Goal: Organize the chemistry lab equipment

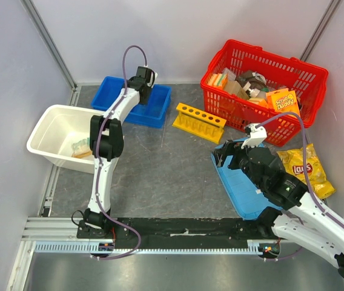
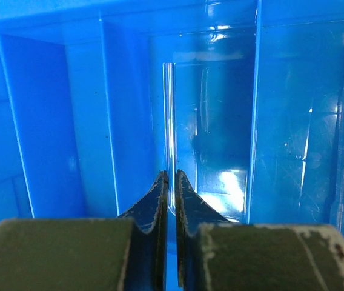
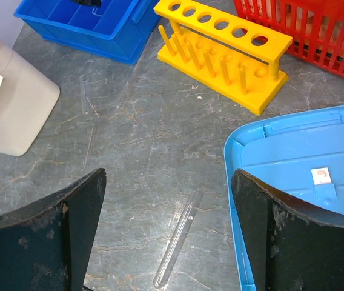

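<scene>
My left gripper (image 2: 171, 176) hangs inside the blue divided bin (image 1: 132, 100), shut on a thin clear tube (image 2: 169, 121) that stands upright from between its tips. Over the grey table my right gripper (image 3: 169, 173) is open with nothing in it. Below it, just left of the light-blue lid (image 3: 299, 157), another clear tube (image 3: 178, 236) lies on the table. The yellow test-tube rack (image 3: 220, 51) stands beyond, in front of the red basket (image 1: 263, 85). Two more clear tubes (image 3: 84, 97) lie near the bin. A small pale-green bag (image 1: 81, 147) rests in the white tub (image 1: 51, 121).
The red basket holds sponge packs and boxes at the back right. A yellow chip bag (image 1: 308, 173) lies to the right of the light-blue lid (image 1: 241, 188). The white tub stands at the left edge, and grey walls close in the table.
</scene>
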Controlling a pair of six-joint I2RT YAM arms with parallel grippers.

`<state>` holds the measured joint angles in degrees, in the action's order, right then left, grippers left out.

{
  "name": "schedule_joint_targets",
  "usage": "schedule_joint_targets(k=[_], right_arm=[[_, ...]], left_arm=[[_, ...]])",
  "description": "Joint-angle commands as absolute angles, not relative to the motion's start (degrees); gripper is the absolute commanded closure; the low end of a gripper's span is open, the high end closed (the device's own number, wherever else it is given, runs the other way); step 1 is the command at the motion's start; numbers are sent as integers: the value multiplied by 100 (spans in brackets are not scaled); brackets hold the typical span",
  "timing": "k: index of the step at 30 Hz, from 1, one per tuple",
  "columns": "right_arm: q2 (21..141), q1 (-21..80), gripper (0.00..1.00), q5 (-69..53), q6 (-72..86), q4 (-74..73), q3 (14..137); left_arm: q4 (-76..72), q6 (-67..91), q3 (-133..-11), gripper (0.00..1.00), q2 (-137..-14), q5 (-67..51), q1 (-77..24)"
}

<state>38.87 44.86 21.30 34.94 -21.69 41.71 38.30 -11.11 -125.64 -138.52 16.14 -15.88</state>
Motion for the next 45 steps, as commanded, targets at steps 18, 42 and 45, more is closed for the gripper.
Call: schedule_joint_targets(k=[18,42,45], right_arm=[[3560,4500,9,2180,3489,-2127,4324],[2989,4509,8,1784,3217,-2496,4228],[2839,4500,9,1793,3217,-2549,4175]], left_arm=[[3683,-853,-12499,62,-13018,1196,-1679],[3999,1414,-8053,62,-8861,1169,-3488],[3806,1643,-7385,62,-8535,1361,-3822]])
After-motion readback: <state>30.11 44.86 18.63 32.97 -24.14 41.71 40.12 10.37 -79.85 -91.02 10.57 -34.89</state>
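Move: The left hand holds a clear glass rod inside the blue tray, its compartment floor about 2 cm beneath the fingers. The yellow rack stands some 24 cm to the right and 16 cm back, and the white bin about 25 cm left and 20 cm back. Another clear rod lies on the table roughly 9 cm right and 18 cm back. For the right hand, that compartment is some 32 cm ahead, 34 cm left and 18 cm lower. The left fingers open, releasing the rod, then lift out about 15 cm and swing back 24 cm, rightward, sinking. ##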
